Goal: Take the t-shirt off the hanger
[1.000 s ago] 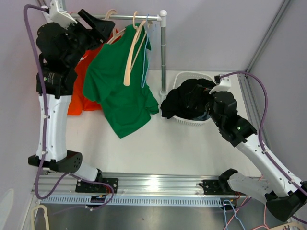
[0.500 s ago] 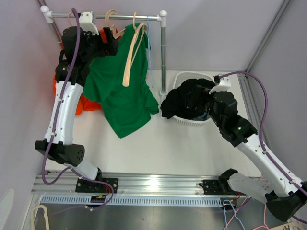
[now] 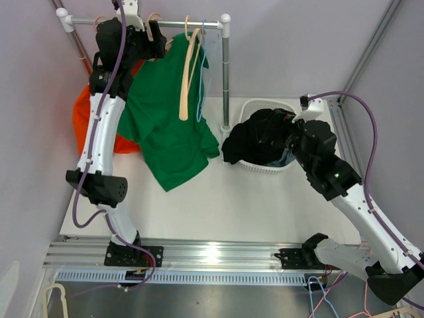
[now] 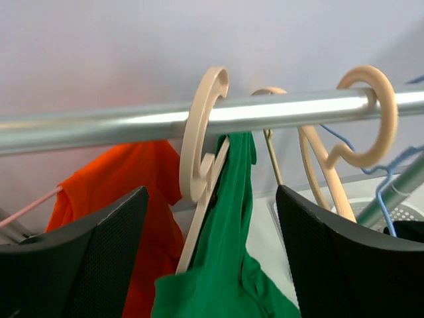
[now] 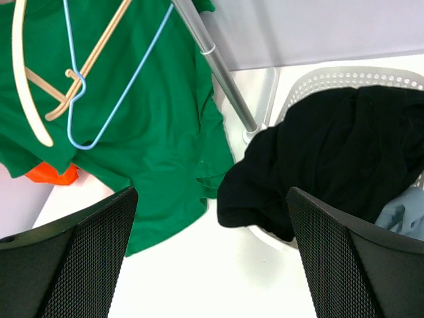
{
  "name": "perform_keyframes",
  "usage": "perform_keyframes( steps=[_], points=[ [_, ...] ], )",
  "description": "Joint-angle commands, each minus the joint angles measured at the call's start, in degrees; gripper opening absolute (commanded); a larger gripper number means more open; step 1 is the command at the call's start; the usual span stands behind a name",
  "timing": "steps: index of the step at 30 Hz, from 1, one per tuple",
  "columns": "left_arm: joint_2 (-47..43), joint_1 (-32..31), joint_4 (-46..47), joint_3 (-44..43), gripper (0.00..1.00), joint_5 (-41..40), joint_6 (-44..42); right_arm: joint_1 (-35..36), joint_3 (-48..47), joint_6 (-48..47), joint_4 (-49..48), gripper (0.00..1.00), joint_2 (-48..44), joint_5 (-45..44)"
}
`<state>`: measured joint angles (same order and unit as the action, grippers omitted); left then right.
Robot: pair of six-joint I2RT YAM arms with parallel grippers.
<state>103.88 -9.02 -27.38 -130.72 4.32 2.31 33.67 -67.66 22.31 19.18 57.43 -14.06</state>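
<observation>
A green t-shirt [image 3: 165,116] hangs on a beige hanger [image 4: 202,142] hooked over the metal rail [image 3: 132,21]; its lower part droops onto the table. My left gripper [image 3: 154,34] is at the rail, open. In the left wrist view its fingers [image 4: 86,258] straddle the hanger's hook, without touching it. My right gripper [image 3: 295,130] is open and empty above the basket's left side. In its wrist view it hovers [image 5: 212,265] over the table, between the green shirt [image 5: 146,132] and a black garment [image 5: 331,152].
An orange t-shirt [image 3: 89,119] hangs at the rail's left. An empty beige hanger [image 3: 187,73] and a blue wire hanger [image 3: 202,73] hang in front of the green shirt. The rail's upright post [image 3: 226,73] stands beside a white basket [image 3: 255,106] full of dark clothes.
My left arm has swung right and down to the rail, bringing its open gripper to the green shirt's hanger hook. The orange shirt is still partly covered. The right arm has shifted slightly.
</observation>
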Motion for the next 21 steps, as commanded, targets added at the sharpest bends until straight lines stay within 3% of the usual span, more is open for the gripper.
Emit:
perform_keyframes(
  steps=[1, 4, 6, 7, 8, 10, 11, 12, 17, 21],
  points=[
    [4.4, 0.7, 0.1, -5.6, 0.81, 1.3, -0.5, 0.3, -2.2, -1.6, -1.8, 1.00, 0.4, 1.0],
    [5.9, 0.8, 2.3, -5.1, 0.80, 1.3, 0.0, 0.3, -2.7, -1.9, -2.0, 1.00, 0.8, 1.5],
    [6.5, 0.8, 4.5, -5.0, 0.68, 1.4, 0.0, 0.3, -2.7, -2.3, -2.3, 1.00, 1.0, 1.4],
    [7.3, 0.8, 4.8, -5.2, 0.60, 1.2, 0.0, 0.3, -2.7, -2.4, -2.3, 1.00, 1.1, 0.8],
    [7.7, 0.9, 4.8, -5.9, 0.42, 1.5, 0.2, 0.3, -2.7, -2.4, -2.5, 0.99, 1.1, 0.7],
    [8.5, 1.0, 4.6, -6.6, 0.27, 1.7, 0.5, 0.3, -2.6, -2.7, -2.8, 0.99, 1.4, 0.4],
    [9.1, 1.1, 4.4, -6.9, 0.05, 2.2, 0.9, 0.3, -2.6, -2.7, -3.0, 1.00, 1.5, 0.5],
    [9.2, 1.1, 3.9, -7.7, 0.01, 2.4, 1.4, 0.3, -2.7, -2.5, -3.1, 0.99, 2.0, 0.7],
    [5.5, 1.1, 5.6, -7.7, 0.01, 6.5, 3.2, 0.3, -2.1, -1.6, -3.6, 1.00, 2.2, 2.2],
    [3.1, 1.2, 3.4, -11.9, 0.01, 2.5, 3.9, 0.5, -0.9, -0.8, -4.1, 0.99, 1.5, 2.6]
  ],
)
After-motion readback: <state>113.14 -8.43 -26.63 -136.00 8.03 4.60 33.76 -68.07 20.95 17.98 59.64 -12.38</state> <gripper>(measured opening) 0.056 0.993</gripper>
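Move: The neck of the green t-shirt's hanger, just under its hook on the rail, lies about 5 cm ahead of the open left hand, 1 cm right and 4 cm lower; the shirt's middle hangs some 20 cm below the hand, about 2 cm ahead and 4 cm right. The bare wooden hanger's neck is roughly 10 cm right and 5 cm ahead, 4 cm below. From the idle right hand the green shirt's hanger is about 25 cm ahead, 30 cm left and 10 cm higher. The left hand reaches forward about 5 cm while sinking nearly as much, fingers pointing forward at the rail, and from partway in it shuts its wide-open fingers around the wooden hanger that carries the green t-shirt. Pinching the hanger below the hook, it then keeps its grip and all but stays in place, easing slightly back up and to the right with a very small clockwise turn. ##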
